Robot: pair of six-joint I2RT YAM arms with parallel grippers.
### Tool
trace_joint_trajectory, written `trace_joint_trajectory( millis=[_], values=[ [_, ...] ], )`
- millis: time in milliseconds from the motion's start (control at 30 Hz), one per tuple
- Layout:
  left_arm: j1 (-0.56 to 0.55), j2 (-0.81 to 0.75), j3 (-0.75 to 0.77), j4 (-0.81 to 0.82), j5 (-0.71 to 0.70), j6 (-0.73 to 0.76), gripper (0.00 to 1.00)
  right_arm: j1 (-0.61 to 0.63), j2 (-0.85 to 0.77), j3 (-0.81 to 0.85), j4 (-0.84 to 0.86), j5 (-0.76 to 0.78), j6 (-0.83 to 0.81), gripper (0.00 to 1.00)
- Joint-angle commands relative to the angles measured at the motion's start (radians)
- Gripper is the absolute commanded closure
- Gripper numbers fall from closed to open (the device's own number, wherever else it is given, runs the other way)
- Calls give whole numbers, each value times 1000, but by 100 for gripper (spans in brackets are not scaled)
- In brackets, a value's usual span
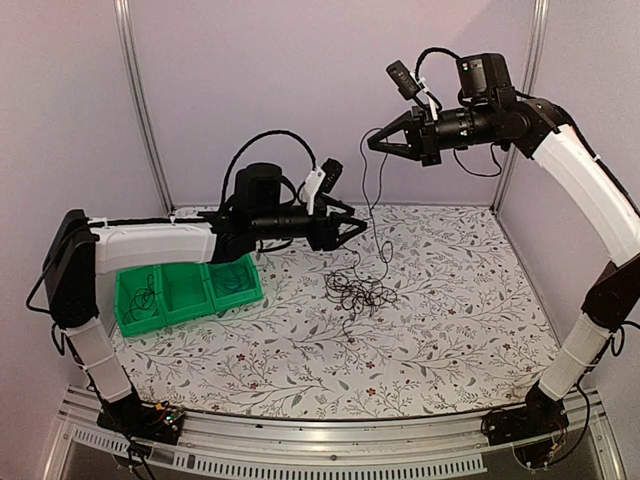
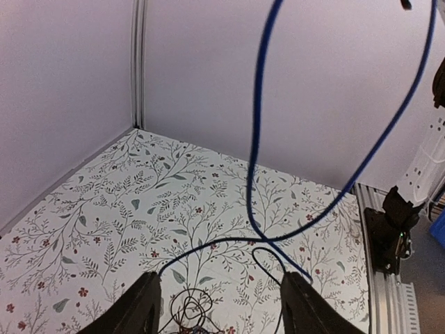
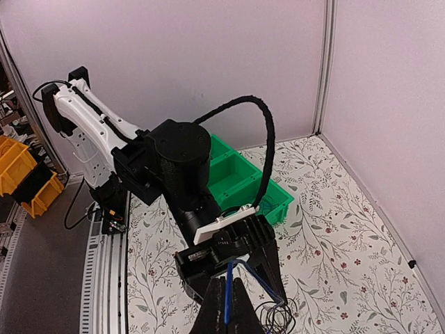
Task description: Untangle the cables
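My right gripper [image 1: 371, 143] is raised high near the back wall, and its fingers [image 3: 227, 292] are shut on the blue cable [image 2: 254, 139]. That cable hangs in a long loop down toward the table. Its lower part crosses between the wide-apart fingers of my left gripper [image 2: 221, 277], close to the right fingertip [image 2: 295, 282]. The left gripper [image 1: 362, 224] hovers open well above the table, left of the hanging cable. A tangle of thin black cables [image 1: 360, 292] lies on the flowered table below both grippers, and it also shows as the tangle [image 2: 188, 309] between the left fingers.
A green three-compartment bin [image 1: 200, 312] stands at the left under the left arm, with thin black wires in two compartments. Purple walls and metal posts close the back and sides. Yellow bins [image 3: 21, 170] sit outside the cell.
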Motion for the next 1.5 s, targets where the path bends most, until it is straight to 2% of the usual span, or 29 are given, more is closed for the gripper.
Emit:
trace_joint_trajectory(
  millis=[0, 100, 267, 433, 767, 1033, 1200, 1233, 1333, 1367, 1467],
  values=[
    [-5, -79, -22, -121, 30, 35, 36, -4, 13, -7, 12, 19, -8, 100],
    [-8, -114, -67, -51, 50, 32, 36, -4, 19, -6, 9, 18, -10, 100],
    [-4, -54, -30, 65, 36, -43, 38, -4, 31, -6, 13, 9, -9, 100],
    [-4, 22, 29, 147, 103, -92, 54, -4, 38, 0, 21, 9, 1, 100],
    [-3, 74, 82, 180, 164, -85, 69, -4, 40, -3, 30, 12, 13, 100],
    [4, 116, 106, 238, 144, -146, 98, -5, 47, 0, 37, 16, 21, 100],
    [31, 47, 25, 253, 75, -175, 100, -23, 44, -18, 49, 116, 43, 99],
    [37, 24, 4, 245, 60, -176, 100, -33, 42, -29, 55, 140, 49, 94],
    [60, -49, -53, 188, 15, -179, 100, -99, 45, -74, 68, 208, 72, 57],
    [68, -74, -71, 168, -2, -180, 100, -115, 48, -90, 67, 225, 75, 47],
    [94, -162, -121, 91, -54, -189, 100, -152, 59, -133, 55, 200, 55, 40]
  ],
)
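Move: The hanging cable's free stretch, still held at its top by the right hand, is about 5 cm to the left hand's right, level ahead and some 2 cm higher; from the right hand it hangs about 14 cm straight below. The tangle lies on the table some 26 cm below the left hand, about 3 cm back and 3 cm right. The green tray is about 38 cm to the left hand's left, 3 cm back and 25 cm down. Left hand edges rightward and up, pinches the hanging cable; right opens, withdrawing forward and down about 9 cm. ##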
